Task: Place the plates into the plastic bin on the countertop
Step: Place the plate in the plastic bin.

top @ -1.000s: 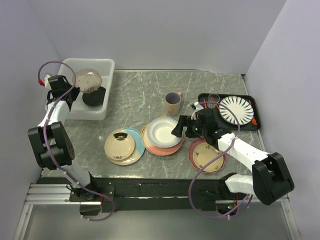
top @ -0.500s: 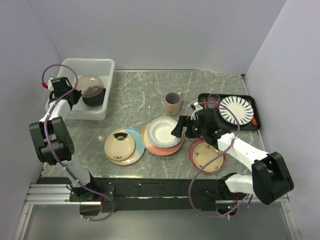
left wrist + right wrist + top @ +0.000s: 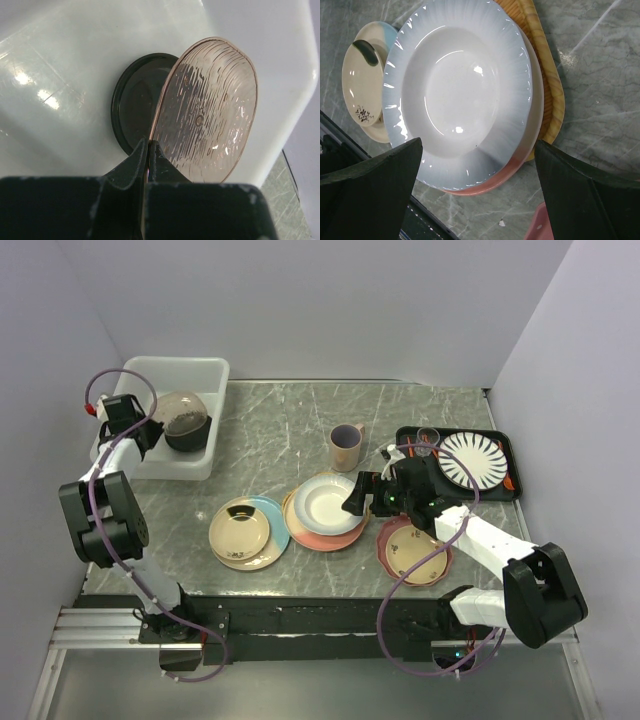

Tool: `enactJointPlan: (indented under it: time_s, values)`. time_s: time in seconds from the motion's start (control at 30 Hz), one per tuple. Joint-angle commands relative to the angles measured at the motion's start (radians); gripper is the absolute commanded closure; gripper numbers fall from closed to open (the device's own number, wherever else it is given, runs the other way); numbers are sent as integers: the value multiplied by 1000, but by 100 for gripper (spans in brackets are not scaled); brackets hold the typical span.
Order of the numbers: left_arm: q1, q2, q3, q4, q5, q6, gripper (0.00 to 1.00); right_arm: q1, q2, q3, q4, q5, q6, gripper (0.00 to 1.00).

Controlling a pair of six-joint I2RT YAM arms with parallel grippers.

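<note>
Inside the plastic bin, my left gripper is shut on the rim of a pink ribbed plate. The plate stands tilted on edge over a glossy black plate lying on the bin floor. My right gripper stands open over the near edge of a white plate, touching nothing. That plate is stacked on a pink plate on the countertop. A cream-and-light-blue plate lies to its left, and a pink scalloped plate in front of the right arm.
A beige mug stands behind the white plate. At the right, a flat black tray carries a striped plate. A wood-coloured rim shows under the pink plate. Walls close in on the left, back and right.
My left gripper has lowered the pink ribbed plate deeper into the bin, toward the black plate. The right arm has barely moved.
</note>
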Motion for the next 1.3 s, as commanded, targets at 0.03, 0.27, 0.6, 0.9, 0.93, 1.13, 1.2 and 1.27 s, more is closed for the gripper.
enactJointPlan:
  time_s: [0.03, 0.27, 0.6, 0.9, 0.93, 1.13, 1.2, 1.27]
  values:
    - [3, 47, 55, 19, -1, 26, 99, 4, 7, 40, 39, -11, -11, 0]
    - [4, 63, 46, 33, -6, 23, 99, 4, 4, 42, 36, -12, -15, 0]
    - [4, 55, 40, 34, -7, 31, 94, 4, -5, 43, 18, 9, -28, 0]
    - [3, 46, 28, 59, 6, 39, 72, 6, -13, 40, 12, 18, -32, 0]
    - [4, 38, 23, 63, 11, 39, 70, 4, -14, 40, 10, 20, -32, 0]
    - [3, 4, -1, 77, 0, 40, 20, 6, -20, 37, 10, 23, -32, 0]
    - [3, -17, -24, 126, 6, 39, 13, 6, -22, 36, 10, 23, -32, 0]
    - [3, -44, -55, 155, 20, 37, 6, 4, -20, 36, 9, 23, -34, 0]
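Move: The left hand still pinches the clear plate by its rim, the plate's middle lying about 5 cm ahead of, 4 cm to the right of and 3 cm below the fingertips. The black plate, where it is to go, lies on the bin floor some 4 cm ahead, 6 cm to the right and 11 cm down; the bin's right wall stands about 14 cm to the right and 4 cm ahead. From the idle right hand that black plate is roughly 25 cm ahead and 45 cm to the left, 7 cm lower. Keeping its pinch on the clear plate's rim, the left hand sinks straight down about 3 cm, bringing that plate down onto the black one in the bin, and tips only a few degrees. It then holds still at that height and opens its fingers from shut to nearly wide, slowly at first and then quickly, letting go of the rim with hardly any lift. ##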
